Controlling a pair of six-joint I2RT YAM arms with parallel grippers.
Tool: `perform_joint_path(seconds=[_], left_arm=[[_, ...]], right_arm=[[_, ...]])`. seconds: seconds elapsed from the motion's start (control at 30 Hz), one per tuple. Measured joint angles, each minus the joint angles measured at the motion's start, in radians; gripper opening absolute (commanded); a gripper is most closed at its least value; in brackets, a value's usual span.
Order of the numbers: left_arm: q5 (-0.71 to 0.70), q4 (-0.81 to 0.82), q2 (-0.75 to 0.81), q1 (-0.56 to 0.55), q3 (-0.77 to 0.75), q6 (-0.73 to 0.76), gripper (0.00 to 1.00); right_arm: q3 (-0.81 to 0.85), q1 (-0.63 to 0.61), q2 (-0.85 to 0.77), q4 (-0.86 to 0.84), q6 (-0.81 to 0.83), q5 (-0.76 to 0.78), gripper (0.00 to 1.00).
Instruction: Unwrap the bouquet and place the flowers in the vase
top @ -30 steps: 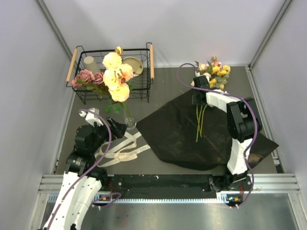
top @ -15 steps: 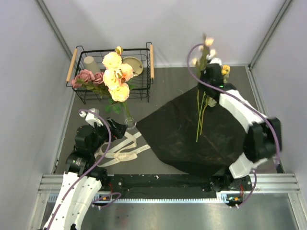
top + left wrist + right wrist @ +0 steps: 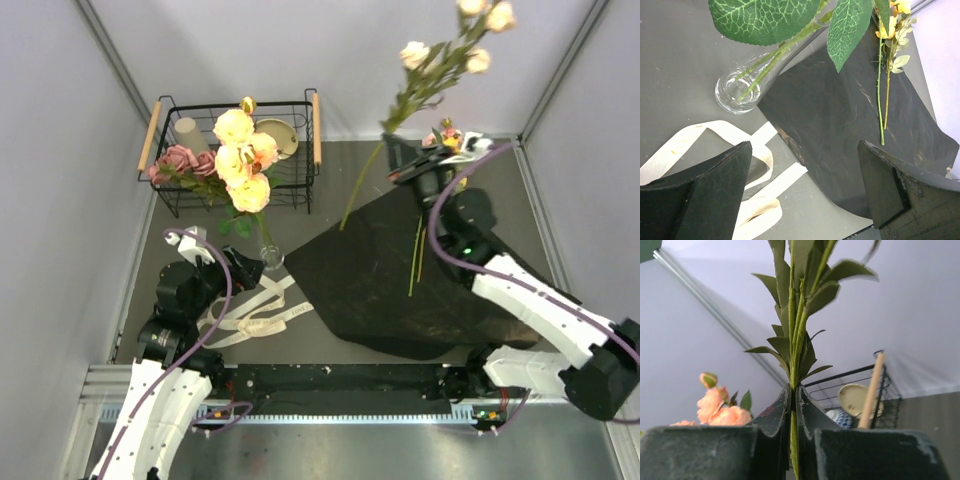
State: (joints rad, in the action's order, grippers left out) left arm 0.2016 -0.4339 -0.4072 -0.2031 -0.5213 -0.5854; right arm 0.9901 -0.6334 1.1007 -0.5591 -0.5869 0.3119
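Observation:
My right gripper [image 3: 410,168] [image 3: 794,399] is shut on a green flower stem [image 3: 795,335] and holds it high above the table. Its cream blooms [image 3: 470,25] reach the back wall and its cut end [image 3: 347,218] hangs over the spread black paper [image 3: 400,285]. Other flowers [image 3: 452,140] lie at the paper's far corner, with two bare stems [image 3: 416,255] [image 3: 883,100] on it. The clear glass vase [image 3: 271,258] [image 3: 736,91] holds yellow and peach roses [image 3: 243,160]. My left gripper [image 3: 243,270] [image 3: 804,165] hangs open beside the vase, above the cream ribbon [image 3: 250,312] [image 3: 752,172].
A black wire basket [image 3: 300,180] with wooden handles stands at the back left. It holds a beige paper cup [image 3: 188,133], mauve flowers [image 3: 180,160] and a small dish [image 3: 277,136]. A blue-patterned bowl [image 3: 840,416] shows in the right wrist view.
The right gripper closed on a stem lying on the paper and lifted it up and leftwards, swinging the arm out over the paper. The left arm stayed still.

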Motion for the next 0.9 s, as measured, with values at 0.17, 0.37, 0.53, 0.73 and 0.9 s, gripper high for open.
perform_joint_path(seconds=[0.17, 0.37, 0.53, 0.73, 0.9], left_arm=[[0.000, 0.000, 0.009, 0.000, 0.000, -0.014, 0.92], [-0.007, -0.008, 0.020, 0.000, 0.000, -0.018, 0.92], [-0.009, -0.018, 0.021, 0.000, 0.000, -0.019, 0.92], [-0.010, -0.029, 0.021, 0.000, 0.000, -0.018, 0.92], [-0.016, -0.051, 0.026, 0.000, 0.000, -0.018, 0.92]], right_arm=[[-0.013, -0.219, 0.151, -0.205, 0.048, 0.171, 0.00], [0.081, -0.368, 0.342, -0.435, 0.229, 0.300, 0.00], [0.200, -0.433, 0.457, -0.586, 0.373, 0.339, 0.00], [0.293, -0.488, 0.567, -0.714, 0.531, 0.354, 0.00], [0.327, -0.497, 0.639, -0.738, 0.595, 0.357, 0.00]])
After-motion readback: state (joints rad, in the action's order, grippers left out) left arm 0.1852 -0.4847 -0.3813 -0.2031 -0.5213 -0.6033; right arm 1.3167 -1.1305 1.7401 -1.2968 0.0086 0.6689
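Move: The right hand holds the pale roses high up; the vase stands about 27 cm to its left, 2 cm nearer the base, its middle some 34 cm below. The peach roses in it rise to about 28 cm left, 1 cm ahead and 6 cm below the hand. The wire basket lies 18 cm ahead and 32 cm left, the yellow flowers 14 cm ahead and 12 cm right, both far below. From the left hand the vase is 10 cm ahead, 3 cm right. Swinging left by about 18 cm, quickly at first and then slowing, the right hand carries the pale roses towards the vase and the peach roses in it, still pinching their stems. It dips a little, rises and dips again to end at nearly its starting height, while the fingers tip some 15 degrees further upward. ##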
